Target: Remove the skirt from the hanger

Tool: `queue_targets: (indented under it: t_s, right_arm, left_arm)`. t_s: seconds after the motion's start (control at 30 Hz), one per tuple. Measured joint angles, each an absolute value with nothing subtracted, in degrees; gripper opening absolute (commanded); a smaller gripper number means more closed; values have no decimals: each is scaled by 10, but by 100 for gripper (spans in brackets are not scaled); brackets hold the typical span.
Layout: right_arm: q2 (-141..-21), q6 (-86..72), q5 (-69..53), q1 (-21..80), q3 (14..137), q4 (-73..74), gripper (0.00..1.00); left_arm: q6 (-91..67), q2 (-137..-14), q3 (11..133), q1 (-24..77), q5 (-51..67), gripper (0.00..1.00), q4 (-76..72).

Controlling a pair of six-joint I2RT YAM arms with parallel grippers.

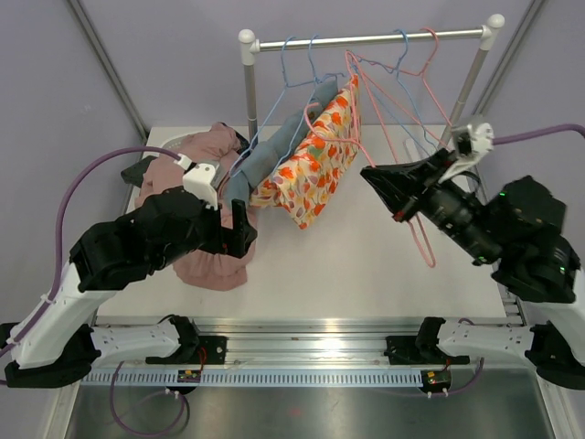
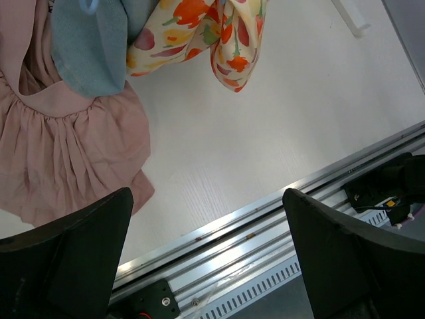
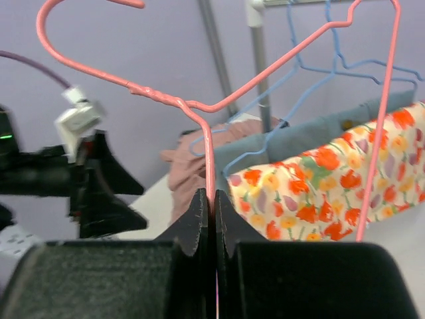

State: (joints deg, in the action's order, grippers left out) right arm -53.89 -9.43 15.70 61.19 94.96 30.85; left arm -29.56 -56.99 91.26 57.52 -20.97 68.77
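Observation:
The floral orange and yellow skirt (image 1: pixel 315 155) hangs under the rail, draped toward the table, with blue wire at its top edge. In the right wrist view the skirt (image 3: pixel 319 193) shows behind the jaws. My right gripper (image 1: pixel 367 174) is just right of it, shut on the thin wire of a pink hanger (image 3: pixel 206 139), its jaws pressed flat against the wire. The pink hanger (image 1: pixel 422 233) slants down past the right arm. My left gripper (image 1: pixel 239 224) hovers high above the table's left side, open and empty. In its own view the left gripper (image 2: pixel 206 199) spans the table's front rail.
A white and metal clothes rail (image 1: pixel 366 38) stands at the back with several blue and pink wire hangers (image 1: pixel 402 69). A blue-grey garment (image 1: pixel 274 146) hangs left of the skirt. A pink gathered garment (image 1: pixel 206 265) lies heaped on the table's left. An aluminium rail (image 2: pixel 279 219) runs along the near edge.

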Motion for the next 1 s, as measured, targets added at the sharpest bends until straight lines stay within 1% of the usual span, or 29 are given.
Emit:
queue_targets:
  t_s: [0.1, 0.23, 0.57, 0.63, 0.77, 0.87, 1.0]
  right_arm:
    - [-584, -97, 222, 612, 954, 315, 0]
    - [-629, -124, 278, 612, 966, 332, 0]
    - [-608, -191, 371, 605, 962, 322, 0]
    - [-626, -199, 360, 579, 992, 329, 0]
    - [-701, -224, 299, 471, 1079, 333, 0]
    - [-749, -237, 249, 411, 1110, 343, 0]
    - [-800, -264, 181, 350, 1116, 364, 0]
  left_arm:
    - [-296, -571, 912, 575, -207, 99, 683]
    - [-296, -572, 912, 575, -200, 99, 677]
    - [-295, -576, 887, 575, -180, 99, 662]
    - [-296, -579, 886, 575, -176, 99, 662]
    - [-296, -579, 886, 575, -167, 99, 659]
    - [-296, -579, 886, 575, -165, 99, 659]
    - [-295, -579, 886, 575, -165, 99, 659]
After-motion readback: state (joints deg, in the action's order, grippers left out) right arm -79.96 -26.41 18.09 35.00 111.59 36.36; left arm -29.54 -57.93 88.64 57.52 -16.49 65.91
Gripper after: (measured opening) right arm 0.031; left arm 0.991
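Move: The right gripper holds the empty pink hanger. The free stretch of rail it is taken to lies about 28 cm ahead of that hand, 5 cm left and 8 cm above. The floral skirt hangs roughly 20 cm ahead and 10 cm left, 12 cm lower; the denim skirt is 8 cm farther left beside it. The blue hanger is about 28 cm ahead and 11 cm right, level in height. From the open left gripper, that stretch is some 28 cm ahead, 18 cm right and 25 cm up. Keep the right fingers shut on the pink hanger's wire and carry it forward about 18 cm towards the rail: first forward and down, a short check while rising a little, then a long forward reach that sinks at the end, 4 cm lower overall. Meanwhile swing the hand some 30 degrees clockwise and tip it down, bringing the hook up to the bare rail right of the floral skirt. Let the open left gripper shift just 2 cm right. ##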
